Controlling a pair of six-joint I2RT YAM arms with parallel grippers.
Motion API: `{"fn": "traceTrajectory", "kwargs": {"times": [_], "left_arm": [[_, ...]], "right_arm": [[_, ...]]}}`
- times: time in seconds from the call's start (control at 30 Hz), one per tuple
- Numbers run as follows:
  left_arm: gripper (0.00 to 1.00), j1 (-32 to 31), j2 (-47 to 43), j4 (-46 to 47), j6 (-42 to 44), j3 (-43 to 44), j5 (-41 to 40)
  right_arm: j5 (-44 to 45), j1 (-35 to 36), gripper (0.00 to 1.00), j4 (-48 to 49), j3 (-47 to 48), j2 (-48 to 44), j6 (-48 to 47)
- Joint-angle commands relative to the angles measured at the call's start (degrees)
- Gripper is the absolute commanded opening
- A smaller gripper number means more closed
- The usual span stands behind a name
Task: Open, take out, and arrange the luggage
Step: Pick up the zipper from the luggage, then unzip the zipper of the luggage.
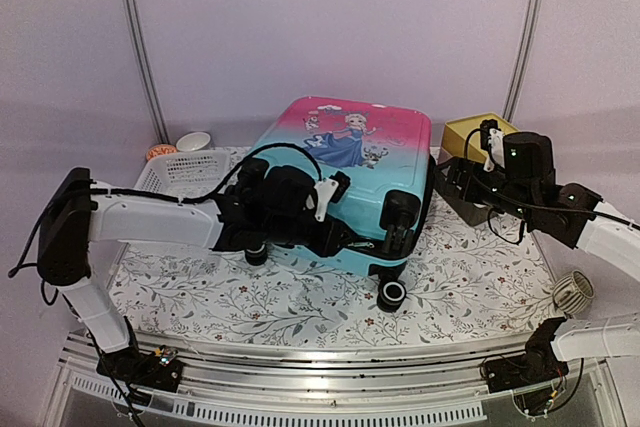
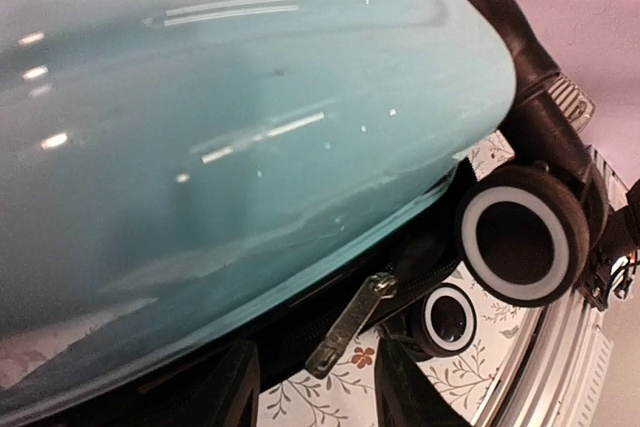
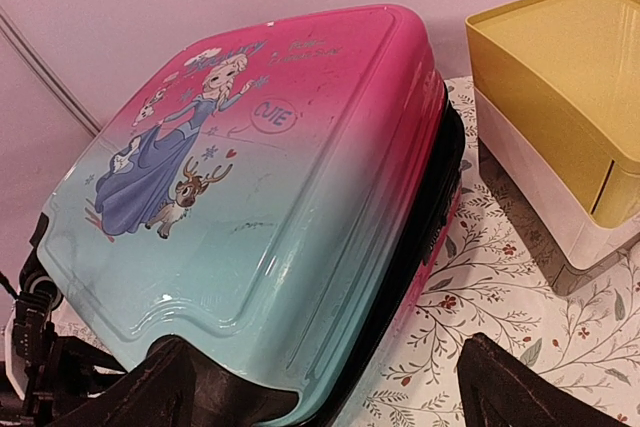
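The luggage (image 1: pixel 350 177) lies flat in the middle of the table, pink at the far end and turquoise at the near end, with its zipper band shut. My left gripper (image 1: pixel 335 237) is at its near edge by the wheels (image 2: pixel 522 245). In the left wrist view the metal zipper pull (image 2: pixel 350 335) hangs between the fingers of the left gripper (image 2: pixel 318 379), which stand apart from it. My right gripper (image 3: pixel 350 397) is open, raised at the right side of the luggage (image 3: pixel 250 197), its left finger over the turquoise corner.
A yellow-topped drawer box (image 1: pixel 480 130) stands right of the suitcase, close behind the right wrist. At the back left are a white perforated basket (image 1: pixel 180 172), a small bowl (image 1: pixel 193 141) and an orange object (image 1: pixel 160 152). A round ribbed item (image 1: pixel 573 292) sits at the right edge.
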Motion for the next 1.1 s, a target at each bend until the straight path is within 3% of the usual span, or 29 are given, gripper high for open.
{"fn": "traceTrajectory", "kwargs": {"times": [0.0, 0.47, 0.7, 0.77, 0.9, 1.07], "left_arm": [[0.41, 1.88, 1.81, -2.58, 1.95, 2.48, 3.87], [0.32, 1.91, 5.1, -3.93, 4.07, 4.68, 8.01], [0.17, 0.87, 6.5, -5.86, 5.88, 6.08, 6.58], [0.16, 0.21, 6.87, -6.99, 6.5, 6.5, 4.82], [0.0, -1.16, 7.17, -9.16, 7.42, 7.09, -0.58], [0.0, -4.45, 4.71, -10.39, 7.98, 5.21, -11.98]], "right_arm": [[-0.37, 0.31, 0.93, 0.27, 0.38, -0.5, -0.5], [-0.2, 0.31, 0.93, 0.03, 0.48, -0.41, -0.48], [-0.08, 0.3, 0.93, 0.03, 0.57, -0.23, -0.39], [-0.09, 0.31, 0.93, 0.02, 0.61, -0.23, -0.44], [-0.04, 0.31, 0.93, 0.03, 0.72, 0.02, -0.4], [-0.35, 0.31, 0.93, 0.03, 0.87, 0.37, -0.48]]}}
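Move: The zipper pull hangs off the seam at the luggage's near end, just beyond the left fingertips: about 4 cm to that hand's right, level with it in forward reach and 3 cm below. The luggage's upper corner wheel is roughly 12 cm right of the hand, 2 cm back and 6 cm above; the lower wheel is equally far right and back, but 12 cm below. From the right hand the pull lies about 16 cm left, 4 cm back and 14 cm down. The zipper pull is pinched by its free end between the left fingertips: the half-open hand sinks about 2 cm towards it, then eases some 2 cm to the right and a little back as the fingers shut on the thin tab. The wrist turns roughly 10 degrees, slightly clockwise, with the hand's left side rising. ##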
